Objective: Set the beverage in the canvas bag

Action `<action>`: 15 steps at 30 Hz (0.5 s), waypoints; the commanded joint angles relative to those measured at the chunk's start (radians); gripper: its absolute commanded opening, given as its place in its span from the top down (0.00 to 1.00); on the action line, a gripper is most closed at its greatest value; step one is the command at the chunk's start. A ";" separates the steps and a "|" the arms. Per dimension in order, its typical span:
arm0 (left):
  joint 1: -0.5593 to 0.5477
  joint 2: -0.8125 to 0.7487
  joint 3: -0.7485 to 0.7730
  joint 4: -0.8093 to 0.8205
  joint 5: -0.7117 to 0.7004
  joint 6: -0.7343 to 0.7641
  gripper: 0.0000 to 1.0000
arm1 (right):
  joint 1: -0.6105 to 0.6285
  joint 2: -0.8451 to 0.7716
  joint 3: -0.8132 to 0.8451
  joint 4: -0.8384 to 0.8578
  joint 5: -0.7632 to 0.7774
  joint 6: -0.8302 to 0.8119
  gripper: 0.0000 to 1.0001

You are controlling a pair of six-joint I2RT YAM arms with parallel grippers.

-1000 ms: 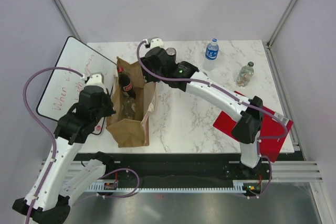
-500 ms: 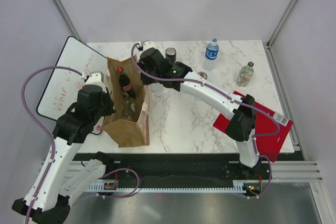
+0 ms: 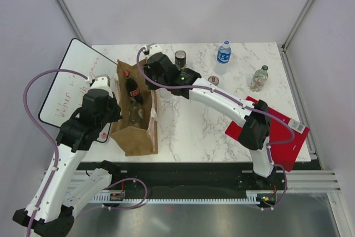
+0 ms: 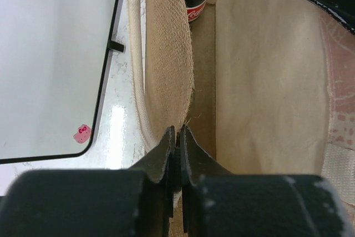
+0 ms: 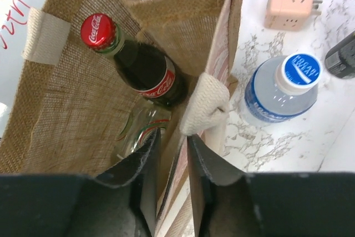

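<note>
The tan canvas bag [image 3: 135, 137] stands upright at the table's left with its mouth open. Inside it a cola bottle [image 5: 141, 65] with a red cap leans over a clear glass bottle [image 5: 140, 132]. My left gripper [image 4: 176, 132] is shut on the bag's left wall [image 4: 166, 70]. My right gripper [image 5: 173, 140] is shut on the bag's right wall, just below its white handle [image 5: 204, 104]. From above, the left gripper [image 3: 113, 108] and right gripper [image 3: 147, 70] hold opposite rims.
On the table beyond the bag stand a dark can [image 3: 181, 58], a blue-capped water bottle [image 3: 224, 52] and a clear bottle [image 3: 258, 78]. A pink plug adapter [image 5: 290, 4] lies near the bag. A whiteboard [image 3: 69, 84] lies left, a red board [image 3: 283, 134] right.
My right gripper has moved left onto the bag's right rim and closed on it. The bag's top has shifted left and its mouth has spread. The left gripper has kept its grip.
</note>
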 commanded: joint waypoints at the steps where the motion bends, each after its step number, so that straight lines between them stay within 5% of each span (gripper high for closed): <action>1: -0.001 0.005 0.051 -0.011 0.011 -0.003 0.80 | -0.003 -0.081 0.001 0.080 0.028 -0.014 0.60; 7: -0.001 0.004 0.081 -0.032 0.000 0.002 0.45 | -0.003 -0.192 -0.051 0.078 0.054 -0.033 0.35; 15: -0.001 -0.008 0.146 -0.068 -0.003 0.025 0.15 | -0.085 -0.394 -0.195 0.006 0.101 -0.025 0.03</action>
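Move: A water bottle stands outside the bag, some 9 cm ahead of the right hand and 6 cm to its right, its middle about 11 cm lower. The black can is about 17 cm ahead and 13 cm right of that hand. In the bag, the cola bottle is about 5 cm ahead and 7 cm left of it, the clear bottle 5 cm back and 5 cm left. From the left hand the water bottle is about 23 cm ahead and 21 cm right. Up and to the right, gathering speed, the right hand leaves the bag's right rim, climbing about 9 cm and shifting 6 cm sideways, fingers spreading from partly open to nearly full and the wrist tilting slightly. The left fingers meanwhile open wide off the left rim that they pinch, that hand rising only some 2 cm. ##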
